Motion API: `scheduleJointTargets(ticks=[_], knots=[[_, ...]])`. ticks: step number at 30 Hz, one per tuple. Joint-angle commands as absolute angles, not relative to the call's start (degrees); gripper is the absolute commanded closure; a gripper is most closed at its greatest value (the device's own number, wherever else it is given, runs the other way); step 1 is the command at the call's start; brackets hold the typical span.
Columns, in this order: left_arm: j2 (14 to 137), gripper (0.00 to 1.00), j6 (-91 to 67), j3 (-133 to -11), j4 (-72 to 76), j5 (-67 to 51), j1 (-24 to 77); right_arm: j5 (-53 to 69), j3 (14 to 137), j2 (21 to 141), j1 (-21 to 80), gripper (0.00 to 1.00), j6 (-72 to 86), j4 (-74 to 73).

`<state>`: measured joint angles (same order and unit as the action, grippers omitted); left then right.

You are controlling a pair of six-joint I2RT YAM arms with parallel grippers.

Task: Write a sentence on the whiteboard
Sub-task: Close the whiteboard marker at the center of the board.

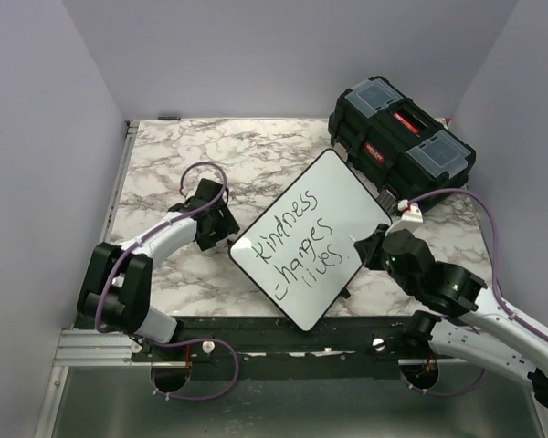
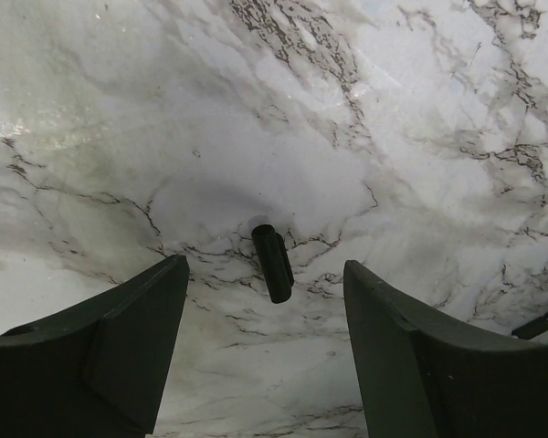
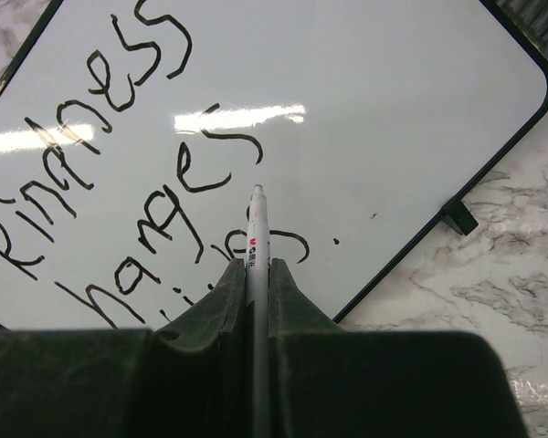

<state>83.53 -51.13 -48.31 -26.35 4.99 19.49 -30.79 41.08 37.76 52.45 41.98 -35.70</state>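
Observation:
The whiteboard (image 1: 333,196) lies tilted mid-table, and the sentence (image 1: 300,245) "kindness changes lives" crosses it in three slanted black lines. My right gripper (image 1: 373,245) reaches over the board's right edge, shut on a white marker (image 3: 258,233). In the right wrist view the marker's tip points at the whiteboard (image 3: 393,109) just right of the sentence (image 3: 119,173); whether it touches is unclear. My left gripper (image 1: 221,219) sits beside the board's left corner, open. In the left wrist view a small black cap (image 2: 272,263) lies on the marble between the tips of the left gripper (image 2: 263,274).
A black plastic toolbox (image 1: 402,141) stands at the back right, close to the board's far corner. The marble table (image 1: 164,155) is walled by grey panels at left, back and right. A small black foot (image 3: 458,216) sticks out from the board's edge.

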Motion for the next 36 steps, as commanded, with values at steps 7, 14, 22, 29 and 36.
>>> scheduleJointTargets(ticks=[7,14,22,29,36], knots=[[87.97,0.33,-59.64,-51.42,-31.22,8.96,22.62,-30.74,40.61,37.97,52.48,0.99,42.2,-35.07],[90.96,0.4,-62.12,-52.91,-33.64,11.25,23.79,-30.56,40.43,37.54,52.55,0.99,42.16,-34.8],[95.39,0.64,-63.23,-54.96,-35.06,11.62,24.76,-30.36,40.23,37.0,52.53,0.99,42.01,-34.54],[97.3,0.69,-63.57,-55.0,-35.0,11.27,25.22,-30.33,40.18,36.66,52.47,0.99,42.01,-34.47],[96.14,1.0,-60.32,-53.68,-32.94,10.45,25.15,-30.32,40.09,36.52,52.55,0.99,41.93,-34.39]])
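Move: Just below the left hand and a little to its right lies the black marker cap on the table, about 2 cm right, level fore and aft, and 3 cm down. The whiteboard's left corner is some 2 cm nearer the base than the cap. The whiteboard's middle is roughly 21 cm to the left hand's right and about level with it fore and aft, some 2 cm below it. From the right hand the cap lies about 31 cm left, 6 cm ahead and 17 cm below. Sinking some 3 cm and easing about 2 cm to the right, the left hand comes down over the marker cap. It edges back a centimetre, then forward again, while the wrist tips nearer to straight down and turns slightly counter-clockwise, both under 10 degrees. In the second half its half-open fingers close and pinch the cap from both sides. The right hand stays still, keeping its hold on the marker. ##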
